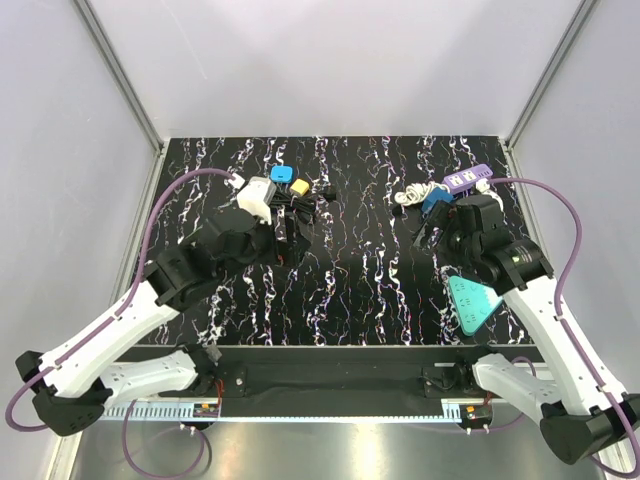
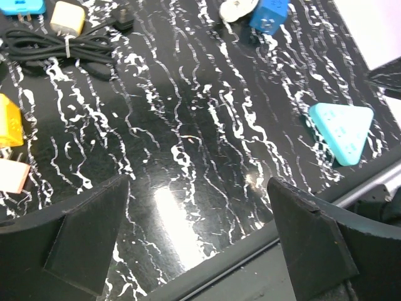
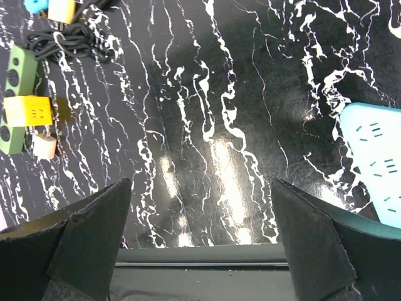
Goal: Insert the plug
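Note:
Both grippers hover open and empty over the black marbled table (image 1: pixel 350 270). My left gripper (image 1: pixel 286 236) (image 2: pixel 200 244) is beside a cluster of plugs: a blue plug (image 1: pixel 281 174) (image 2: pixel 22 6), a cream adapter (image 1: pixel 299 187) (image 2: pixel 67 17) and a coiled black cable (image 1: pixel 300 212) (image 2: pixel 62 47). A green power strip (image 3: pixel 17 94) carrying a yellow cube plug (image 3: pixel 28 110) shows in the right wrist view. My right gripper (image 1: pixel 432 232) (image 3: pixel 200 244) is near a teal triangular power strip (image 1: pixel 475 300) (image 3: pixel 376 163) (image 2: pixel 341 130), a purple power strip (image 1: pixel 467 179) and another blue plug (image 1: pixel 436 200) (image 2: pixel 269 14).
A peach block (image 3: pixel 45 145) (image 2: pixel 12 175) sits by the green strip. A white cord bundle (image 1: pixel 405 195) lies by the purple strip. Grey walls enclose the table; its front edge (image 3: pixel 200 256) is nearer my base than both grippers.

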`<state>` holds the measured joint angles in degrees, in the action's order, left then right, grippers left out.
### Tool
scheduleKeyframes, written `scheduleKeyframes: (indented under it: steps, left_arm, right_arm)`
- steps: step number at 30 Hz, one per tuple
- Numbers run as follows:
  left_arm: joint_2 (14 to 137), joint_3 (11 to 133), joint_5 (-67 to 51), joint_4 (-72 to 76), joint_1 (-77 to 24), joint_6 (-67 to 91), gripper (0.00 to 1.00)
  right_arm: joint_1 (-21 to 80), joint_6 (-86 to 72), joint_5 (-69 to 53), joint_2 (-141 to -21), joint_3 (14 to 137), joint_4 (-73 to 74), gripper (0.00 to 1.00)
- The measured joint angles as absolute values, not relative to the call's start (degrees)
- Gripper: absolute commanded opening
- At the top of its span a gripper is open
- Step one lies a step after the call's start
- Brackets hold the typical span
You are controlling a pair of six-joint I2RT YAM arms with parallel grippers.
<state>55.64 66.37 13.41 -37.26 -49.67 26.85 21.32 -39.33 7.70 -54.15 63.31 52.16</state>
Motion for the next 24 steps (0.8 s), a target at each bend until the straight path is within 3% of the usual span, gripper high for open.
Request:
scheduleKeyframes:
  steps: [8,12,16,24]
  left_arm:
    - [56.5,64.0,10.2,-37.8,-41.5,25.6,0.99]
    - [59.5,64.0,6.5,-37.9,-34.4,23.2,0.99]
    - [60.7,64.0,5.7,-38.4,-32.8,20.3,0.99]
    - [60.8,62.7,1.6,-38.9,-32.8,18.0,0.99]
  right_arm:
    - [21.3,-41.0,12.7,-57.3,63.3,52.3,1.00]
    - [20.1,-43.9,19.3,-65.3,66.0,57.3,1.00]
    - [13.9,-46.7,23.3,-72.3,68.4,62.4,1.00]
    - [3.9,-49.9,23.2,-71.5,61.9,66.0,0.98]
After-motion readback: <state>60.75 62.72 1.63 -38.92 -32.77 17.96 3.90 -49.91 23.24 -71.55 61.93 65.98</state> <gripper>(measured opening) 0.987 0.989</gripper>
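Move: From the left hand the pink plug lies about 9 cm ahead, 16 cm left and 27 cm below; the yellow cube is some 6 cm beyond the plug, and the black cable bundle roughly 24 cm ahead and 3 cm left of the hand. From the right hand the teal socket lies about 5 cm back, 11 cm right and 22 cm below, while the blue box sits some 24 cm ahead and 7 cm right. Both open hands sink, the right swinging 12 cm right towards the teal socket, the left forward-left towards the plug. ##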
